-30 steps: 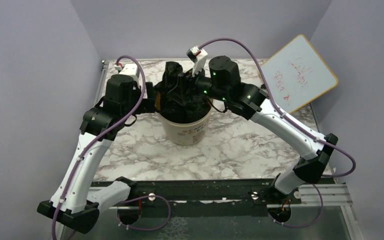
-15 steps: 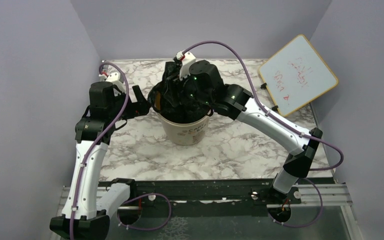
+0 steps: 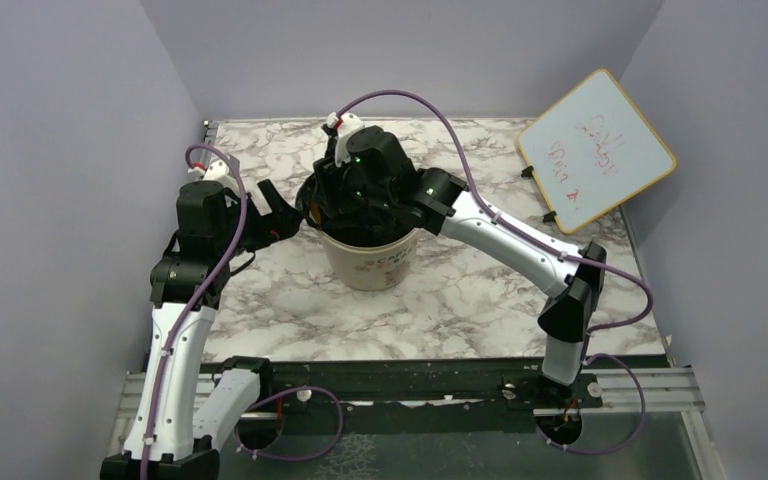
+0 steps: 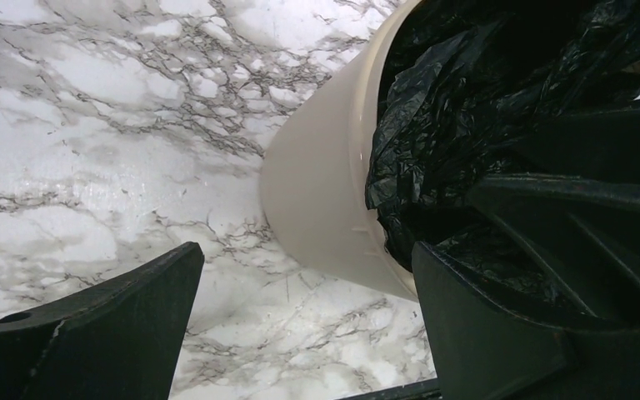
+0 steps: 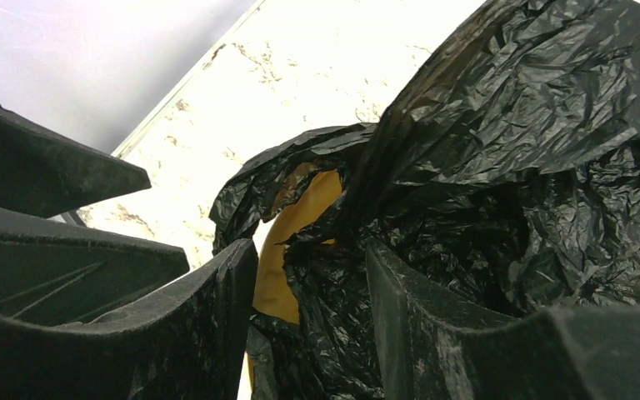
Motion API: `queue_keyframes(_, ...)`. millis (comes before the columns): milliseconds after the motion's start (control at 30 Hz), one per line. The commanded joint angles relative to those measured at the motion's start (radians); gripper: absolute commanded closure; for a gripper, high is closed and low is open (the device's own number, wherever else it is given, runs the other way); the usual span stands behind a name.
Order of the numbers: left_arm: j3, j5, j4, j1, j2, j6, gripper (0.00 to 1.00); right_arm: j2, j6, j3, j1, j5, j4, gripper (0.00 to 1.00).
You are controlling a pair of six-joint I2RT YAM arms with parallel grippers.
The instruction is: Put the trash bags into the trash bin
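Observation:
The beige trash bin (image 3: 375,262) stands mid-table with a crinkly black trash bag (image 3: 355,228) stuffed in its mouth. My right gripper (image 3: 338,205) is held over the bin's left side. In the right wrist view its jaws (image 5: 310,250) are partly open, straddling bag plastic (image 5: 533,142) and the bin's inner wall (image 5: 304,217). My left gripper (image 3: 282,208) hangs wide open just left of the bin, holding nothing. The left wrist view shows the bin's outer wall (image 4: 317,192) and the bag (image 4: 467,92) ahead of the left gripper (image 4: 307,267).
A whiteboard with a yellow frame (image 3: 595,150) leans at the back right. The marble tabletop (image 3: 480,290) spreads around the bin. Purple walls close in on three sides, and the rail holding the arm bases (image 3: 410,385) runs along the near edge.
My right arm has swung left over the bin, beside the bag's raised peak, and its jaws have narrowed. My left gripper has stayed just left of the bin's rim.

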Motion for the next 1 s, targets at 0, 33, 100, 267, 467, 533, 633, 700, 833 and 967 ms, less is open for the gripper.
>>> queue_keyframes(0, -0.002, 0.005, 0.046, 0.004, -0.003, -0.019, 0.03, -0.014, 0.004, 0.032, 0.015, -0.005, 0.014, 0.45)
queue_keyframes(33, -0.006, 0.013, 0.052, 0.004, -0.002, -0.023, 0.04, -0.016, 0.000, 0.020, 0.015, -0.013, 0.029, 0.45)
queue_keyframes(100, -0.015, 0.027, 0.065, 0.004, -0.006, -0.031, 0.04, -0.005, -0.002, 0.000, 0.015, -0.041, 0.053, 0.44)
queue_keyframes(267, -0.044, 0.057, 0.088, 0.004, -0.024, -0.048, 0.05, 0.077, 0.059, 0.039, 0.022, -0.031, 0.002, 0.48)
queue_keyframes(467, -0.049, 0.065, 0.088, 0.004, -0.030, -0.046, 0.07, 0.064, 0.059, 0.033, 0.022, 0.022, 0.072, 0.55)
queue_keyframes(533, -0.053, 0.066, 0.090, 0.004, -0.028, -0.046, 0.07, 0.058, 0.057, 0.039, 0.022, 0.013, 0.080, 0.58)
queue_keyframes(633, -0.055, 0.071, 0.092, 0.004, -0.028, -0.049, 0.08, 0.043, 0.056, 0.045, 0.021, 0.004, 0.076, 0.68)
queue_keyframes(700, -0.055, 0.073, 0.094, 0.004, -0.028, -0.049, 0.09, 0.024, 0.054, 0.037, 0.022, -0.003, 0.078, 0.77)
queue_keyframes(833, -0.076, 0.129, 0.134, 0.004, -0.026, -0.047, 0.06, -0.030, 0.043, 0.007, 0.022, 0.001, 0.086, 0.83)
queue_keyframes(967, -0.115, 0.210, 0.233, 0.004, -0.032, -0.099, 0.05, -0.086, 0.016, -0.042, 0.022, 0.047, 0.105, 0.84)
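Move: The loose fold of the black trash bag by the bin's left edge lies just beyond the right hand's half-open fingers, about 3 cm to its left, level ahead, and 3 cm lower. The trash bin's middle is some 9 cm to the right of that hand, 1 cm nearer the base and 17 cm below. From the left hand, open beside the bin, the fold is about 3 cm to the right, 1 cm ahead and about level. The right fingers close on the bag fold at the bin's left edge and pinch it. To get there the right hand eases about 2 cm left and 3 cm down, and once it has the fold it starts back up by about as much, edging right. The left hand stays open and creeps nearly 2 cm right, towards the bin. ##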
